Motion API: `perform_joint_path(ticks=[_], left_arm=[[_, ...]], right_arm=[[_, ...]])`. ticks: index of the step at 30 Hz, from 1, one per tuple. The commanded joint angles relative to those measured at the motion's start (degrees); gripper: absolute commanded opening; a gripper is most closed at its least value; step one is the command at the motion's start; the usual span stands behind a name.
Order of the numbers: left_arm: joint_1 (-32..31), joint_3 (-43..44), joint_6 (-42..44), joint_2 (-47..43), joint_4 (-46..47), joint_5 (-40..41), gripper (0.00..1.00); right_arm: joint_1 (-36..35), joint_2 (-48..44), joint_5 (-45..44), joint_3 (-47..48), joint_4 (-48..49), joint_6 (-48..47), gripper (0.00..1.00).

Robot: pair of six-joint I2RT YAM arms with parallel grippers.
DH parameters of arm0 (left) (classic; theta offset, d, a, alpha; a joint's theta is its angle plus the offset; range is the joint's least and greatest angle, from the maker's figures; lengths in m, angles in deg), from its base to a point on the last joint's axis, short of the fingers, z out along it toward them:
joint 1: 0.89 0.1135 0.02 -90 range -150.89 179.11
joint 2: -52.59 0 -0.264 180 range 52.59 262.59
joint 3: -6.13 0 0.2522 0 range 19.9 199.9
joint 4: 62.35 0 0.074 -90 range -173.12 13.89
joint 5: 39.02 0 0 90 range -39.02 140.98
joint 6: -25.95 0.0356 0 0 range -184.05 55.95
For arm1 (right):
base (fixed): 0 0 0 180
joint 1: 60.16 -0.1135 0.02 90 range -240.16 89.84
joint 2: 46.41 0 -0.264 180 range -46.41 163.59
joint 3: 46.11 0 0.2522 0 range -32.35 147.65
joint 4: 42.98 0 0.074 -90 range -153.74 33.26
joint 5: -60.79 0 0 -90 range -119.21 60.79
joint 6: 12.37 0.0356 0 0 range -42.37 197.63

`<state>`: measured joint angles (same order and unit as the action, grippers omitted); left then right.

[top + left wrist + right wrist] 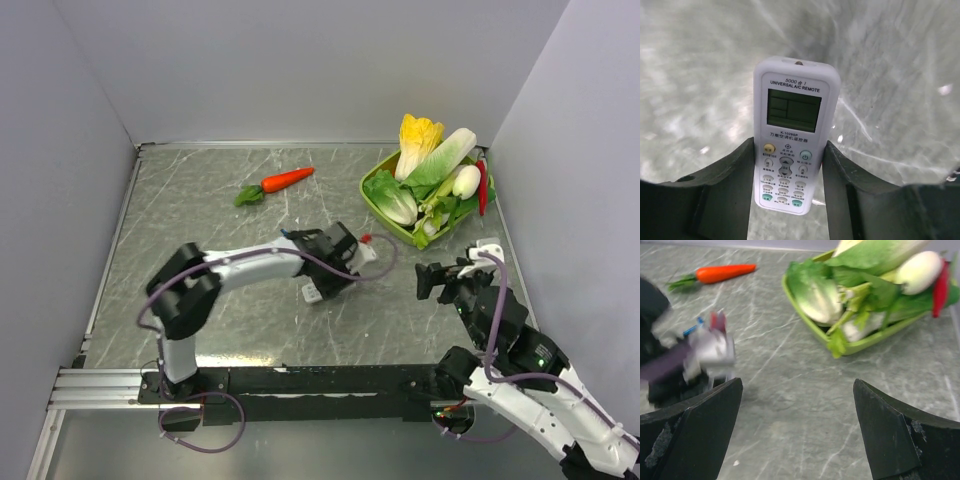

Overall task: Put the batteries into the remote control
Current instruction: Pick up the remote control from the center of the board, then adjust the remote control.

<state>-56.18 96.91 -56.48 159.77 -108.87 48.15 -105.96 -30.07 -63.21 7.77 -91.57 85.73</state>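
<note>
The remote control [790, 110] is a white bar with a display and buttons facing the left wrist camera. My left gripper [787, 145] is shut on its lower sides and holds it off the table. From above, the left gripper [322, 280] is mid-table with the remote's end [313, 292] sticking out. My right gripper [432, 278] is to its right, open and empty, over bare table in its wrist view [797, 382]. No battery shows clearly. A small blue streak beside the blurred left gripper in the right wrist view cannot be identified.
A green tray [378, 212] of leafy vegetables, a white radish and a red chilli stands at the back right, also in the right wrist view [875, 337]. An orange carrot [287, 180] lies at the back centre. Grey walls close in three sides.
</note>
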Motion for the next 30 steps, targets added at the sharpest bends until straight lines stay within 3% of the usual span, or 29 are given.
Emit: perform_joint_path(ticks=[1,9,16,30], left_arm=[[8.59,-6.24,-7.13,-15.66,13.03,-10.6,0.09],[22.31,-20.31,-22.94,-32.62,27.99,-30.63,0.07],[26.63,-26.12,-35.68,-39.58,42.32,-47.86,0.08],[27.07,-30.96,-54.5,-43.37,67.02,-52.71,0.09]], right_arm=[[0.01,5.63,9.28,4.96,0.99,2.01,1.0],[0.01,16.87,31.41,11.11,5.82,4.29,1.0],[0.01,23.03,43.3,11.56,15.04,10.78,1.0],[1.24,26.55,53.95,6.38,30.52,16.51,1.0]])
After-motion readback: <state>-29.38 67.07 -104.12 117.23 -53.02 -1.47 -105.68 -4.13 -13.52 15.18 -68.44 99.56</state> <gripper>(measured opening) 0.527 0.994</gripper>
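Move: The remote control is already between my left fingers, just off the table, with my open right gripper about 24 cm to the right, 5 cm back and 20 cm higher. A blue screwdriver lies some 12 cm ahead and 10 cm left of my left hand. From my right hand the remote control is about 24 cm left, 5 cm ahead and 20 cm down; the vegetable basket stands roughly 28 cm ahead, 3 cm right and 20 cm below. I keep my left fingers pinched on the remote control and lift it some 26 cm, swinging forward and left, then easing back, while that wrist rolls about 70 degrees from pointing down to pointing right. My right hand, wide open, sweeps about 19 cm left and rises slightly towards the remote control, turning some 45 degrees counter-clockwise. ##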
